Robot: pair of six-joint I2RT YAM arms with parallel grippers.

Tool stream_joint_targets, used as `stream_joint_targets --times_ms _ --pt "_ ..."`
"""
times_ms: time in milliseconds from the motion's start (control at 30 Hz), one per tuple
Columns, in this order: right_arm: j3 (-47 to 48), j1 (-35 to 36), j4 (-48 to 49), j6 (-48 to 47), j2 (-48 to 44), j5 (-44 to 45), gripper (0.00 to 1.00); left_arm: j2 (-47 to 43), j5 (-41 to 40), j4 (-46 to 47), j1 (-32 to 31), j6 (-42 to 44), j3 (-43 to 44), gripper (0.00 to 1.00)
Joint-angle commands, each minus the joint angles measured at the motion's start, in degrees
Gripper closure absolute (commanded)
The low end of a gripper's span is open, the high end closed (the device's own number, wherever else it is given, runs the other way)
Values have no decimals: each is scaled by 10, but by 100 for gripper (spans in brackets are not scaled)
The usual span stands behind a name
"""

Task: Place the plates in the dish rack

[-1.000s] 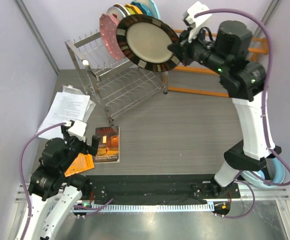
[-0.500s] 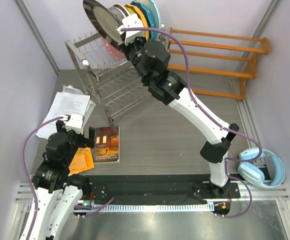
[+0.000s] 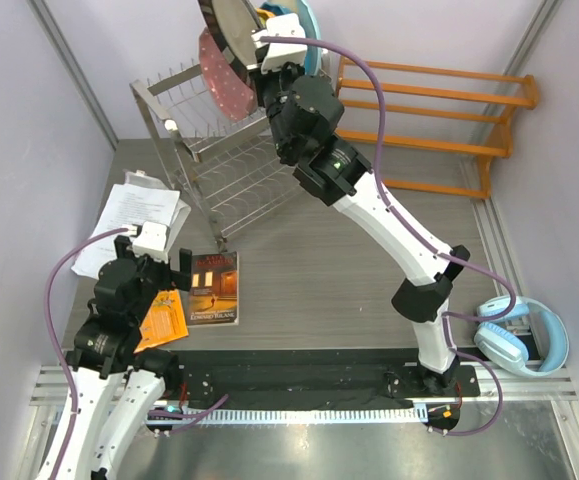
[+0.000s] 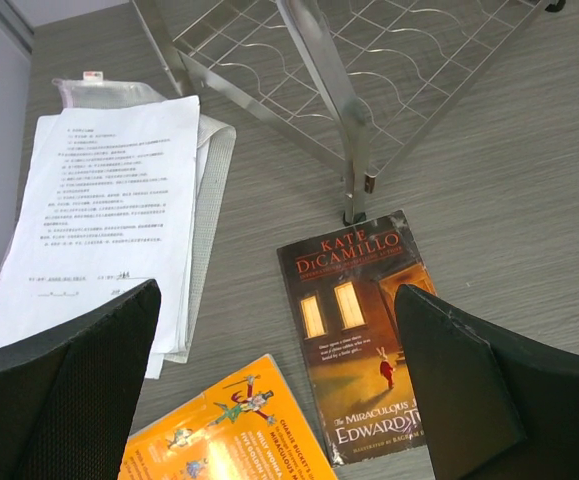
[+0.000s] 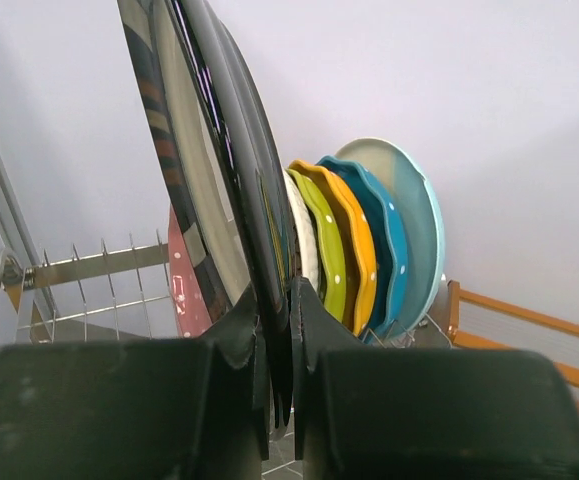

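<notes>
My right gripper [image 5: 279,345] is shut on the lower rim of the dark brown-rimmed plate [image 5: 219,150], which stands edge-on and nearly upright. In the top view this plate [image 3: 227,22] hangs above the back of the dish rack [image 3: 231,165], with the right gripper [image 3: 253,52] just beneath it. The pink polka-dotted plate [image 3: 219,75] stands in the rack's upper tier, left of the held plate [image 5: 182,285]. A white plate edge [image 5: 304,235] stands just to its right. My left gripper [image 4: 274,400] is open and empty, low over two books at the near left [image 3: 154,278].
Yellow-green [image 5: 321,245], orange [image 5: 357,240] and blue [image 5: 394,225] plates stand in a row right of the held plate. An orange wooden shelf [image 3: 439,110] is behind at the right. Papers [image 4: 109,210], a dark book [image 4: 364,330], an orange book [image 4: 229,430] and blue headphones [image 3: 524,335] lie on the table.
The right arm has swung the dark-rimmed plate from the right to over the rack's back, turning it edge-on, then shifted it slightly right toward the row. The left arm barely moved.
</notes>
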Motion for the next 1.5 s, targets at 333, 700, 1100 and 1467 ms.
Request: stream_joint_targets --times_ms 333,700,1100,1467 --pt "31 81 186 -18 18 102 99 4 15 61 3 -11 -30 1" --pt "41 81 181 -23 43 126 99 -10 17 62 3 -19 -47 1" --pt "59 64 186 -28 68 96 99 -5 28 72 2 -29 -55 0" --pt "72 58 246 -47 71 33 99 -2 38 77 3 -31 -64 1"
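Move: The right gripper holds the dark-rimmed plate above the dish rack. The free slots beside the pink plate lie about 12 cm to its left, 6 cm ahead and 12 cm below. The pink plate is some 7 cm left and 8 cm ahead, the watermelon plate roughly 4 cm left and 10 cm ahead, both about 5 cm lower. From the empty left gripper, those slots are about 23 cm ahead, 14 cm right and 20 cm up. Carry the dark-rimmed plate left past the pink plate with the right gripper, drawing back about 3 cm as you go, then reach forward again by the same amount over the free slots. Keep sinking throughout, so that it ends some 7 cm farther left and 7 cm lower, and hold the rim pinched. Let the open left gripper sink nearly 3 cm, touching nothing. ##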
